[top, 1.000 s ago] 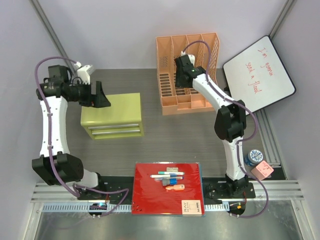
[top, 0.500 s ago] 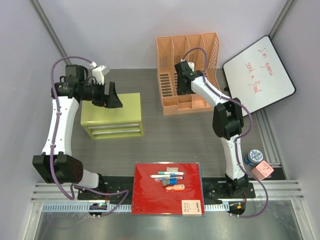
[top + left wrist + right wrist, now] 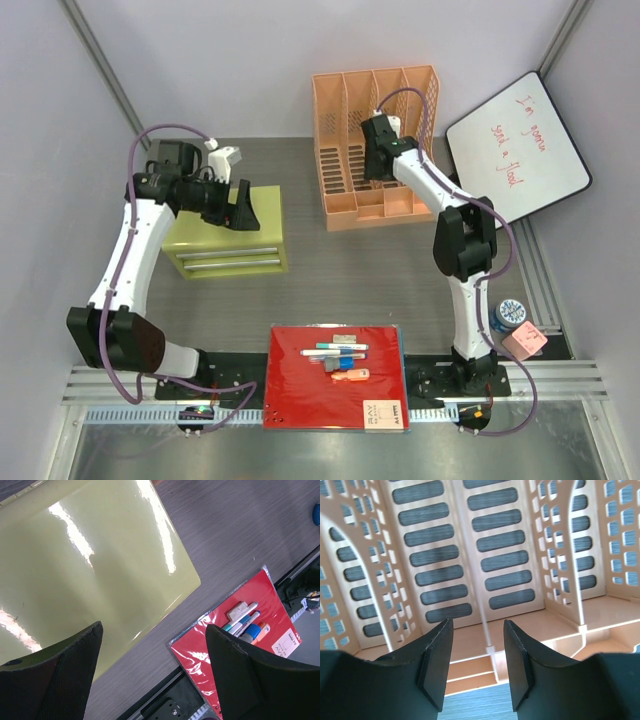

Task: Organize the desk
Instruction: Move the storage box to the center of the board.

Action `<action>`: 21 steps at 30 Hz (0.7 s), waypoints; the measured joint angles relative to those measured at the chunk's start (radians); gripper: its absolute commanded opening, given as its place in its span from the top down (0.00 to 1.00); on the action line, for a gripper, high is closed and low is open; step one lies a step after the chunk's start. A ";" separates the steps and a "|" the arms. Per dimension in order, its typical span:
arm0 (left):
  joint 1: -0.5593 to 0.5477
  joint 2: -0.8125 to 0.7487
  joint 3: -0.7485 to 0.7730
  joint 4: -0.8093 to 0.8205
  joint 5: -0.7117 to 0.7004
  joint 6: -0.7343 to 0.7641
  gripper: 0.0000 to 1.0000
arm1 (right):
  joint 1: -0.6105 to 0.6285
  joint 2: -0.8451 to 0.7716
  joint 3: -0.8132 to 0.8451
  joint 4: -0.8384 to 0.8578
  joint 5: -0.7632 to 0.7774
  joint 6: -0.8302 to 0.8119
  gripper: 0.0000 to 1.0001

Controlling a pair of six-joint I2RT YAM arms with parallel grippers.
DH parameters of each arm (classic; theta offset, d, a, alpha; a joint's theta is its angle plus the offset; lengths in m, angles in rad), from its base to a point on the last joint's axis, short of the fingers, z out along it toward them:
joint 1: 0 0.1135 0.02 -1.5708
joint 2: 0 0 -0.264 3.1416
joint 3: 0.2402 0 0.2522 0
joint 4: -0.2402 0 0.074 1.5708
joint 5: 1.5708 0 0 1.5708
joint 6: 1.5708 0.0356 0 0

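Note:
The desk is a dark grey wood-grain top. On its left part stands a lime-green drawer cabinet, and my left gripper hovers over that cabinet's top, jaws wide open and empty. In the left wrist view the left gripper frames the cabinet top and desk. My right gripper hangs over the orange mesh file rack. In the right wrist view the right gripper is open with nothing held, looking down at the rack's slotted floor and a thin divider.
A red folder lies at the near edge carrying markers and an orange pen. A whiteboard with red writing leans at the back right. A blue round thing and a pink block sit at the right edge.
My left arm has swung rightward, carrying its open gripper further across the cabinet's top. The right gripper has shifted slightly right and back over the rack.

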 measured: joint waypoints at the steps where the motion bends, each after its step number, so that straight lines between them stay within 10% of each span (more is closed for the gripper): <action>1: 0.000 -0.003 -0.003 0.003 -0.005 0.000 0.16 | -0.003 0.000 0.000 0.000 0.000 -0.003 0.50; 16: 0.000 -0.019 -0.023 0.022 -0.046 0.000 0.16 | -0.025 0.034 -0.006 0.005 -0.033 -0.006 0.60; 21: 0.000 -0.019 -0.023 0.036 -0.050 0.000 0.17 | -0.023 0.038 -0.048 0.029 -0.052 -0.008 0.83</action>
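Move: The right hand, fingers half open, is over the orange storage box, roughly straddling the front end of its middle divider, which lies about 4 cm below and 1 cm to the right. The green drawer box stands some 34 cm to the hand's left and 10 cm nearer the base; the whiteboard is about 31 cm to its right and 6 cm farther out. From the left hand, that divider lies roughly 30 cm right, 15 cm forward and 14 cm lower. The right hand first slips about 1 cm to its right to bring its fingers over the storage box's middle divider, then sinks some 3.5 cm along the divider's front end, easing half a centimetre back to the left as its fingertips tip slightly farther down. On the way down the fingers close from half open to about a quarter, quickest at the end, until the tips stand close on either side of the thin wall, though a firm pinch can't be seen yet. ##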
